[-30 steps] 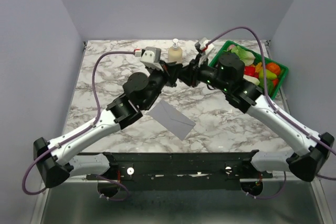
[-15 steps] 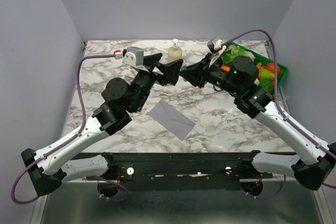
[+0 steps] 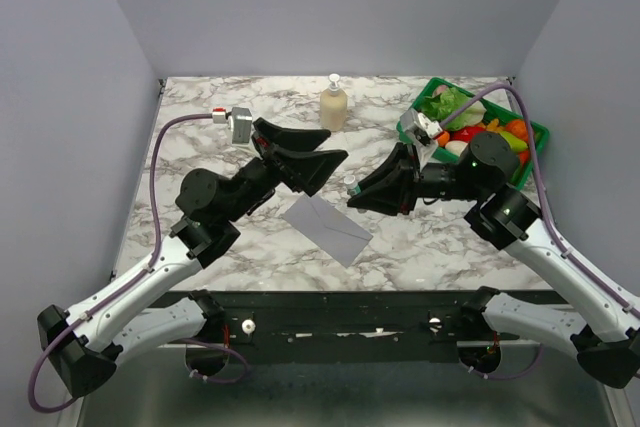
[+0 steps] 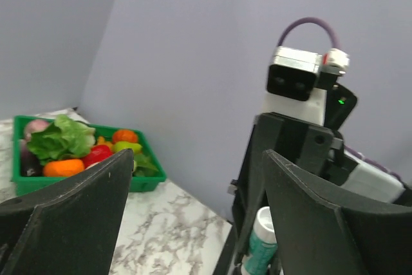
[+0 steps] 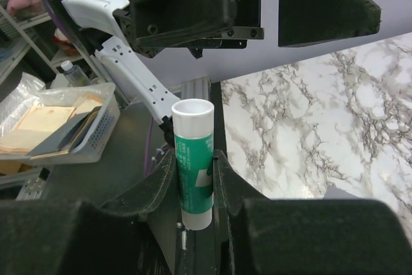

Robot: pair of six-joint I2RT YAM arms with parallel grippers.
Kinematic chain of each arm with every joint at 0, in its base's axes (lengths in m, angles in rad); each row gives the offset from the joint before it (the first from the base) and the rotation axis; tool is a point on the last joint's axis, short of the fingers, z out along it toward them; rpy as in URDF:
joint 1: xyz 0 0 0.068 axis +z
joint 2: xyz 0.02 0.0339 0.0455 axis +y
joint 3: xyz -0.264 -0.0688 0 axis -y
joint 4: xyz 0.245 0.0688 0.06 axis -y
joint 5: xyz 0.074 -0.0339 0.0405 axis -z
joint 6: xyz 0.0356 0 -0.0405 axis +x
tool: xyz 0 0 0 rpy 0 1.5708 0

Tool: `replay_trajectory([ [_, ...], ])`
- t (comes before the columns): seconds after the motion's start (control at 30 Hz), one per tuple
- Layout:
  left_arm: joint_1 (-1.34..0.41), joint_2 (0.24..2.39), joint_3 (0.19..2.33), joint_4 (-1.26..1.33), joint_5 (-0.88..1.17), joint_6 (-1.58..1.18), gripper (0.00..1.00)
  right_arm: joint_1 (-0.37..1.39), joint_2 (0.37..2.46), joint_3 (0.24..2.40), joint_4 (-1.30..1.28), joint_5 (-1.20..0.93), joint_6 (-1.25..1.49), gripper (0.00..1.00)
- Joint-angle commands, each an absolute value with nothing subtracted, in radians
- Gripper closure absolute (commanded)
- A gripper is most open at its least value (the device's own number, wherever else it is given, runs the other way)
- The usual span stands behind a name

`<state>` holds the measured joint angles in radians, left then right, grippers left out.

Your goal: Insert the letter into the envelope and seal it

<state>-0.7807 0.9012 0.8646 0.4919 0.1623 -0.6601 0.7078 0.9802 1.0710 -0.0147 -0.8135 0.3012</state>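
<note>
The grey-lavender envelope (image 3: pixel 328 229) lies flat on the marble table near the front, lying at an angle to the table's edges. The letter is hidden. My left gripper (image 3: pixel 337 143) hangs above the envelope's far side, open, with nothing between its black fingers (image 4: pixel 77 204). My right gripper (image 3: pixel 354 197) points left toward it and is shut on a green-and-white glue stick (image 5: pixel 192 127), whose white end (image 3: pixel 349 182) sticks out past the fingertips. The left wrist view shows that stick (image 4: pixel 262 239) in the right gripper beyond my open left jaws.
A cream soap bottle (image 3: pixel 333 105) stands at the back middle of the table. A green basket (image 3: pixel 532 133) of toy vegetables sits at the back right, and its rim (image 4: pixel 84 181) also shows in the left wrist view. Lavender walls close in three sides.
The two grippers met near the soap bottle and have since parted. My left gripper opened and drew back left. My right gripper pulled back right and forward, keeping the glue stick.
</note>
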Motion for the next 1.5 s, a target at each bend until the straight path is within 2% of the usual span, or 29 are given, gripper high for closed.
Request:
replay_trajectory([
  [0.0, -0.778, 0.894, 0.845, 0.595, 0.299, -0.765, 0.14, 0.713, 0.954, 1.051, 0.037, -0.884, 0.324, 0.99],
  [0.23, -0.778, 0.907, 0.827, 0.617, 0.376, -0.822, 0.14, 0.713, 0.956, 1.051, 0.037, -0.868, 0.314, 0.99],
  [0.57, -0.778, 0.933, 0.818, 0.568, 0.471, -0.821, 0.26, 0.712, 0.968, 1.045, 0.038, -0.858, 0.319, 0.99],
  [0.8, -0.778, 0.950, 0.833, 0.571, 0.506, -0.824, 0.29, 0.713, 0.973, 1.035, 0.041, -0.854, 0.319, 0.99],
  [1.0, -0.779, 0.953, 0.835, 0.572, 0.520, -0.825, 0.39, 0.713, 0.974, 1.034, 0.040, -0.853, 0.316, 0.99],
  [1.1, -0.779, 0.953, 0.834, 0.572, 0.525, -0.825, 0.48, 0.715, 0.973, 1.034, 0.041, -0.842, 0.314, 0.99],
  [1.27, -0.779, 0.950, 0.831, 0.569, 0.534, -0.822, 0.52, 0.713, 0.971, 1.031, 0.041, -0.825, 0.314, 0.99],
  [1.33, -0.779, 0.946, 0.830, 0.565, 0.537, -0.818, 0.58, 0.713, 0.973, 1.031, 0.040, -0.807, 0.318, 0.99],
  [1.47, -0.779, 0.946, 0.827, 0.565, 0.548, -0.816, 0.60, 0.713, 0.974, 1.031, 0.038, -0.779, 0.322, 0.99],
])
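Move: The capped end of the glue stick, held upright in the right fingers, lies about 6 cm back from the left hand, some 5 cm to its right and 3 cm below. The right fingertips pinching the stick are another 3 cm lower; from that hand the cap is about 4 cm straight up. The envelope lies on the table roughly 7 cm ahead of the left hand, 1 cm to its right, and some 44 cm down. Back by about 5 cm, with some 3 cm to the right and a little down, the left hand swings in to the glue stick's cap, its wrist turning roughly 20 degrees clockwise so the fingers point more squarely at the right hand. It slows over the last stretch while its wide-open fingers close to under half open, one on either side of the cap. The right hand keeps its grip on the stick and stays nearly in place. ##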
